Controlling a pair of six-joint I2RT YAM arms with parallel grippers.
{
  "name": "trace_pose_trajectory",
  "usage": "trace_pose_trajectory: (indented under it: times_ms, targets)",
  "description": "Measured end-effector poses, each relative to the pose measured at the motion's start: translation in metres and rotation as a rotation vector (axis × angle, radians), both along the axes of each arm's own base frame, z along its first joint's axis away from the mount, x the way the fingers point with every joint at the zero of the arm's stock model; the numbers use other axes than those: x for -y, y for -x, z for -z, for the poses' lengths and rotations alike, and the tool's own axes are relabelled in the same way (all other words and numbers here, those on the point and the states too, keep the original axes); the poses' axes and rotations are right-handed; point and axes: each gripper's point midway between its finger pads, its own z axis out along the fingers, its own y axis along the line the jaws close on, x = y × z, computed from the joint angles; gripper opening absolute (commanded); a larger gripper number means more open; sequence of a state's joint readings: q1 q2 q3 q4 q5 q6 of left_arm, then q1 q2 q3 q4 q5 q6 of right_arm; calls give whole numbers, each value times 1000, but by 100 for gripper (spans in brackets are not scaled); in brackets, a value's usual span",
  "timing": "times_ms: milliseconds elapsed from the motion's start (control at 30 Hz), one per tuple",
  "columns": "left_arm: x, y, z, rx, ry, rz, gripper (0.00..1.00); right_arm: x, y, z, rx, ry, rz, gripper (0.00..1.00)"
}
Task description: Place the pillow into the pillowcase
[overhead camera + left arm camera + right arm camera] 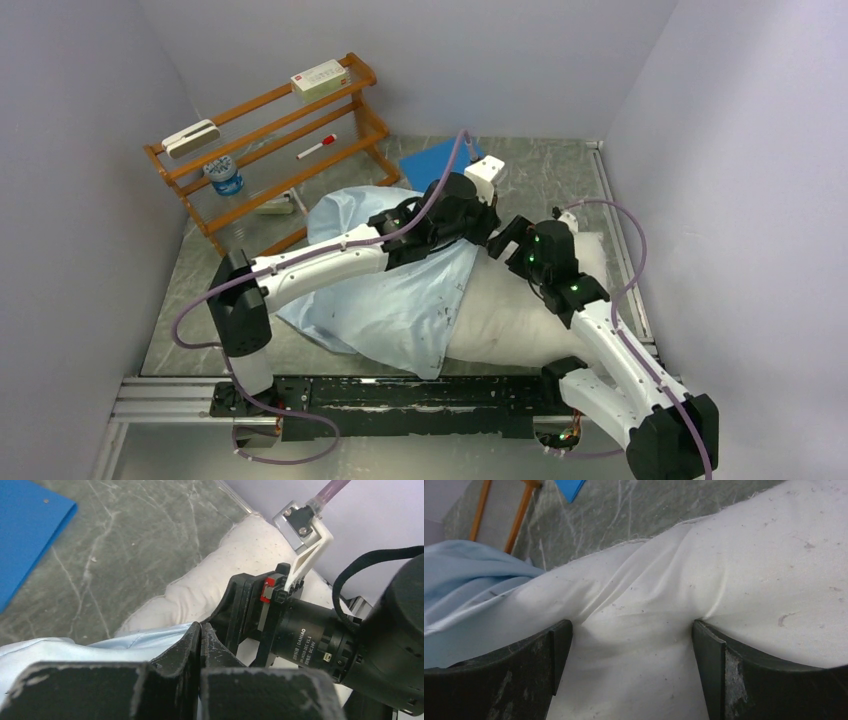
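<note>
The white pillow (520,310) lies across the table's right half. Its left part is inside the pale blue pillowcase (390,300). My left gripper (482,232) is at the pillowcase's open edge, above the pillow's far side. In the left wrist view the left gripper (201,626) is shut, with the pillowcase (100,647) edge running in between its fingers and the pillow (220,565) beyond. My right gripper (508,243) is just beside it. In the right wrist view the right gripper (631,630) stands open and wide, both fingers (559,645) pressed into the pillow (749,555), with a bulge between them.
A wooden rack (270,130) stands at the back left, holding white boxes, a red marker (316,147) and a blue-and-white cup (225,177). A flat bright-blue sheet (430,165) lies behind the pillowcase. Walls close in on three sides, and a metal rail (400,395) runs along the near edge.
</note>
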State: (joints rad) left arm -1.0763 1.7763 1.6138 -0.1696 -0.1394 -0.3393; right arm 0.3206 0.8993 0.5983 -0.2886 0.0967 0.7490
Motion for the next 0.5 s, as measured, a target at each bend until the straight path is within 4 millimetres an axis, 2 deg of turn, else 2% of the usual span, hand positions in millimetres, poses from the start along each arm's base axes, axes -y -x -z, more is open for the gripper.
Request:
trace_pose_trajectory:
  times_ms: [167, 233, 367, 500]
  targets:
    - [6, 1, 12, -31, 26, 26, 5, -1, -3, -5, 12, -36, 23, 93]
    - [7, -1, 12, -46, 49, 33, 8, -1, -3, -8, 21, -48, 30, 92]
    - [5, -16, 11, -82, 76, 24, 29, -3, -4, -21, 68, -58, 18, 93]
    - [0, -26, -3, -61, 89, 11, 53, -9, -8, -40, 133, -31, -57, 92]
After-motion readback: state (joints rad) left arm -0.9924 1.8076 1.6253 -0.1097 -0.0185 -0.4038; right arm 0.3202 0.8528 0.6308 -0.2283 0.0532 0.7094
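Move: The left hand still pinches the edge of the pillowcase mouth. The bare part of the pillow has its middle about 13 cm back, 12 cm right and 18 cm below, the pillowcase's middle lies some 20 cm left, 10 cm back and 18 cm below, and the blue folder about 14 cm ahead, 8 cm left and 24 cm below. From the wide-open right hand, the bare pillow's middle is about 11 cm back, 7 cm right and 6 cm below, and the pinched edge about 3 cm ahead, 5 cm left and 7 cm above. The left fingers let go of the pillowcase edge, opening about a third of the way as the hand, after a slight dip, slides about 3 cm forward over the pillow's far side. The right hand, fingers still wide open, comes free of the pillow top, rising about 4 cm and tilting up a little under 10 degrees. ##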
